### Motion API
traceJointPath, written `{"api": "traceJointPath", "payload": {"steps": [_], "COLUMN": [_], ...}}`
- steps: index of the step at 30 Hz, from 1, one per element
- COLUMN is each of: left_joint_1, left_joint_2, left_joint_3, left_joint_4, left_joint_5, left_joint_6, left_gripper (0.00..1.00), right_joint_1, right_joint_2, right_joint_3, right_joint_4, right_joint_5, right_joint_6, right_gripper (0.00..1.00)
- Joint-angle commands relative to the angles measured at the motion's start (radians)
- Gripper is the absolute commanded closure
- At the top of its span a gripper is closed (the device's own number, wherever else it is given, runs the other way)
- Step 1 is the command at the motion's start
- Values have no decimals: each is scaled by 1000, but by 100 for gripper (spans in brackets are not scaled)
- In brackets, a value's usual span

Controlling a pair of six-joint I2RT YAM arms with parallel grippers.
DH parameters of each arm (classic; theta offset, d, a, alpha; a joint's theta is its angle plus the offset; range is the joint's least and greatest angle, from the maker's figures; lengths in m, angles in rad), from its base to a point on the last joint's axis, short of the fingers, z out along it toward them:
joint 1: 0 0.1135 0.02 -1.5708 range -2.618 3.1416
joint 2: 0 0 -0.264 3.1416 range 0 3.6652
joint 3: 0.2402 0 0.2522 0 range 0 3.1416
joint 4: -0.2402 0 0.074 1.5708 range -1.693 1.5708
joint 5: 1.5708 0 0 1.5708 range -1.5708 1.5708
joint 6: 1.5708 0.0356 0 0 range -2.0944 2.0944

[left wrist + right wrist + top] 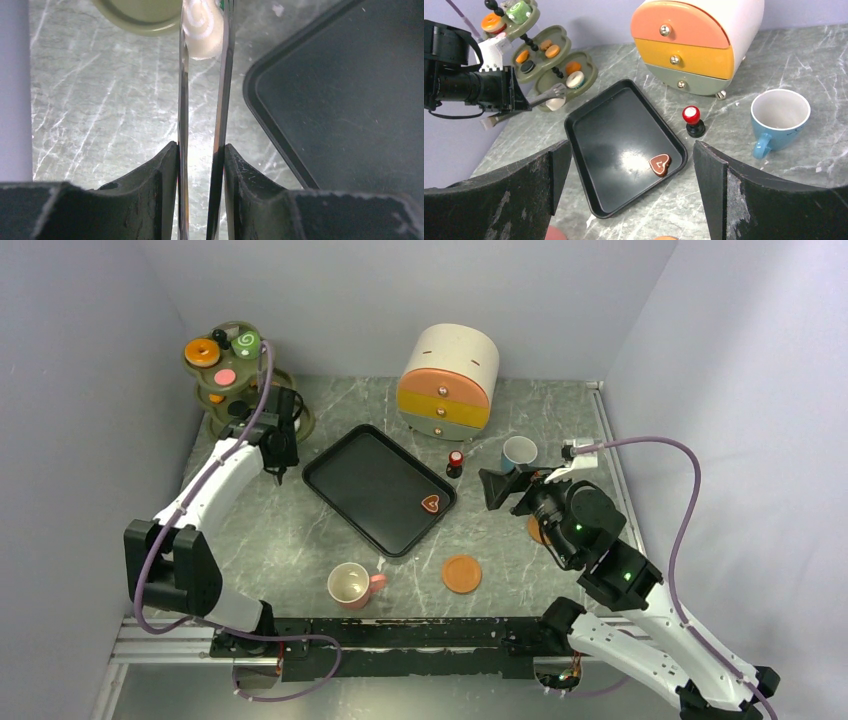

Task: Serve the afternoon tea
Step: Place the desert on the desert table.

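My left gripper (201,147) is shut on metal tongs (222,75). The tongs' tips pinch a white swirl pastry (201,30) just off the olive stand's lowest tier (140,17), beside the black tray (350,100). The right wrist view shows the same pastry (555,103) in the tongs. An orange doughnut (202,351) and a green swirl roll (246,342) sit on the stand's top tier. A heart cookie (432,504) lies in the tray. My right gripper (505,488) hangs open and empty near the blue cup (519,452). The pink cup (350,585) and an orange saucer (461,573) stand near the front.
A rounded chest of drawers (448,380) stands at the back. A small red-topped black piece (455,463) sits between the tray and the blue cup. A second orange saucer (537,532) is partly hidden under my right arm. Walls close in left, right and back.
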Motion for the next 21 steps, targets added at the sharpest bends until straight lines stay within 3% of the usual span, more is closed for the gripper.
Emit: {"api": "traceJointPath", "payload": {"steps": [1,7,21], "left_joint_1": [64,137,191], "left_joint_2": [-13,-7,79], "left_joint_3": [-11,-26,22], "left_joint_4": [77,100,207], "left_joint_5": [-30,-27,-97], "left_joint_6": [-8,8,23], "left_gripper": [62,62,62], "right_joint_1": [-5,-5,-4], "right_joint_2": [-22,-28,-39], "right_joint_3": [2,-5,-2], "right_joint_4": [7,8,-2], "right_joint_5": [-14,-28,-23], "right_joint_6": [4,17,9], "right_gripper": [4,5,5]}}
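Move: The left gripper holds metal tongs with a white dessert in their tips. The empty near lobe of the desert table's bottom tier lies about 11 cm ahead, 11 cm left and 11 cm below. The white donut on that tier is about 19 cm ahead and 1 cm right, the middle tier some 17 cm ahead and 8 cm left, nearly level. The black tray's middle is about 4 cm ahead and 24 cm right. From the right hand, that lobe is roughly 25 cm ahead, 62 cm left. Leftward, about 7.5 cm at nearly constant height, the left hand carries the tonged dessert away from the black tray towards the near lobe of the bottom tier, edging forward some 2 cm, mostly late on. The wrist swings roughly 10 degrees counter-clockwise, and the fingers keep their grip on the tongs. ##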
